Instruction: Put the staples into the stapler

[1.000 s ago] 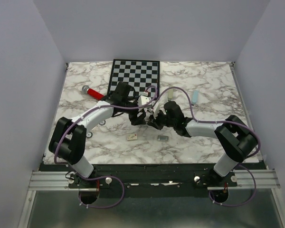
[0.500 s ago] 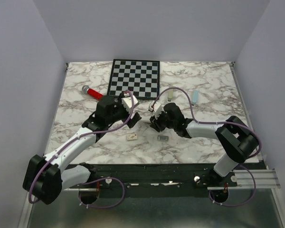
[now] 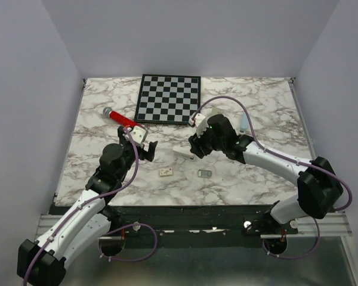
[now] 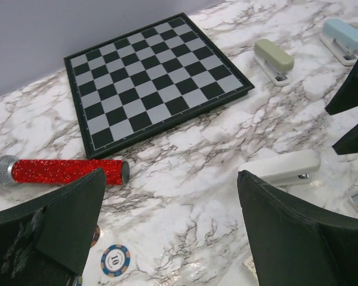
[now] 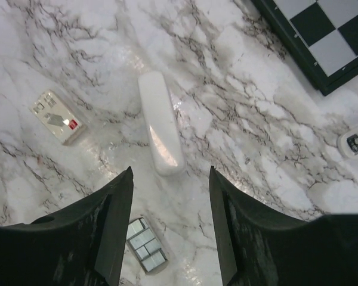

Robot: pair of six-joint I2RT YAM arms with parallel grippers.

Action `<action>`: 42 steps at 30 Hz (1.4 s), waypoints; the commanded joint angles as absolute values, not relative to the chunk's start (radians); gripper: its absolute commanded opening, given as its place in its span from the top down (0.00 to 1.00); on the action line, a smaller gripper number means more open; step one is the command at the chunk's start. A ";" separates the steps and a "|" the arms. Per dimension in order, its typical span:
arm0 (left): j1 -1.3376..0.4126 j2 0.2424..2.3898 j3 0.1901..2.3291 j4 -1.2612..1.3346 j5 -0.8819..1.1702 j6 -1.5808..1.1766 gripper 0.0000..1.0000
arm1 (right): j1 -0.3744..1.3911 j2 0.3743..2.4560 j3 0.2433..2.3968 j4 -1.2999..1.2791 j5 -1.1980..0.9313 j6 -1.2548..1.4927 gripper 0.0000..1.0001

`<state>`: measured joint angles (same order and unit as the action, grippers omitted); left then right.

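A white stapler (image 3: 182,153) (image 5: 161,122) lies closed and flat on the marble table (image 3: 256,179), touched by neither gripper. The staples (image 3: 204,173) (image 5: 145,245), a small silvery-grey block, rest on the table just in front of it. My right gripper (image 3: 194,149) (image 5: 170,173) hovers open over the stapler's near end with nothing between its fingers; the staples sit below its left finger. My left gripper (image 3: 148,148) (image 4: 170,229) is wide open and empty, left of the stapler (image 4: 280,167), over bare marble.
A chessboard (image 3: 169,98) lies at the back, with a red glitter microphone (image 3: 120,117) to its left. A green stapler (image 4: 273,59) and a blue stapler (image 3: 244,122) sit at the back right. A small white box (image 3: 166,172) and a poker chip (image 4: 116,259) lie near the front.
Both grippers opened and drew apart from the middle. The left arm moved up and to the left, the right gripper lifted, and the white stapler now lies free on the table.
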<state>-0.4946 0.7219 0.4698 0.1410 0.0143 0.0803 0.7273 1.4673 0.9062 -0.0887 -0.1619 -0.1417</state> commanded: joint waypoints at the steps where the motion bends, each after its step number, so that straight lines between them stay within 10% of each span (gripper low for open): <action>1: -0.488 0.678 0.430 0.198 -0.127 0.064 0.01 | 0.733 1.517 1.052 -0.337 -0.141 -0.143 0.39; 17: -0.488 0.637 0.434 0.209 -0.230 0.063 0.01 | 0.776 1.842 1.367 -0.597 -0.129 -0.156 0.40; 25: -0.489 0.624 0.431 0.210 -0.210 0.066 0.01 | 0.784 1.916 1.368 -0.618 -0.055 -0.155 0.75; 42: -0.489 0.644 0.431 0.216 -0.184 0.057 0.01 | 0.787 1.971 1.370 -0.618 -0.008 -0.104 0.76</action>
<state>-0.4911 0.6422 0.4370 0.1905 -0.1932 0.0662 0.7799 1.8984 1.3804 -0.5816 -0.0856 -0.1284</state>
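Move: The right hand, open and empty, has the white stapler's middle about 5 cm to its left, 2 cm ahead and some 7 cm below. The staple box lies about 11 cm left and 6 cm back of the hand, the staple strips about 3 cm right and 7 cm back, and the green stapler some 16 cm ahead and 6 cm right. From the left hand the white stapler is about 12 cm to the right, 2 cm ahead and 17 cm below. The right hand lifts a little, then comes down onto the near, right-hand end of the white stapler, ending about 6 cm lower and 2 cm farther left while the wrist tips the fingers some 25 degrees steeper; near the bottom its open fingers close and pinch the stapler's sides there. Meanwhile the open left hand draws away to the left by about 4 cm, rising slightly and turning a little counter-clockwise. ##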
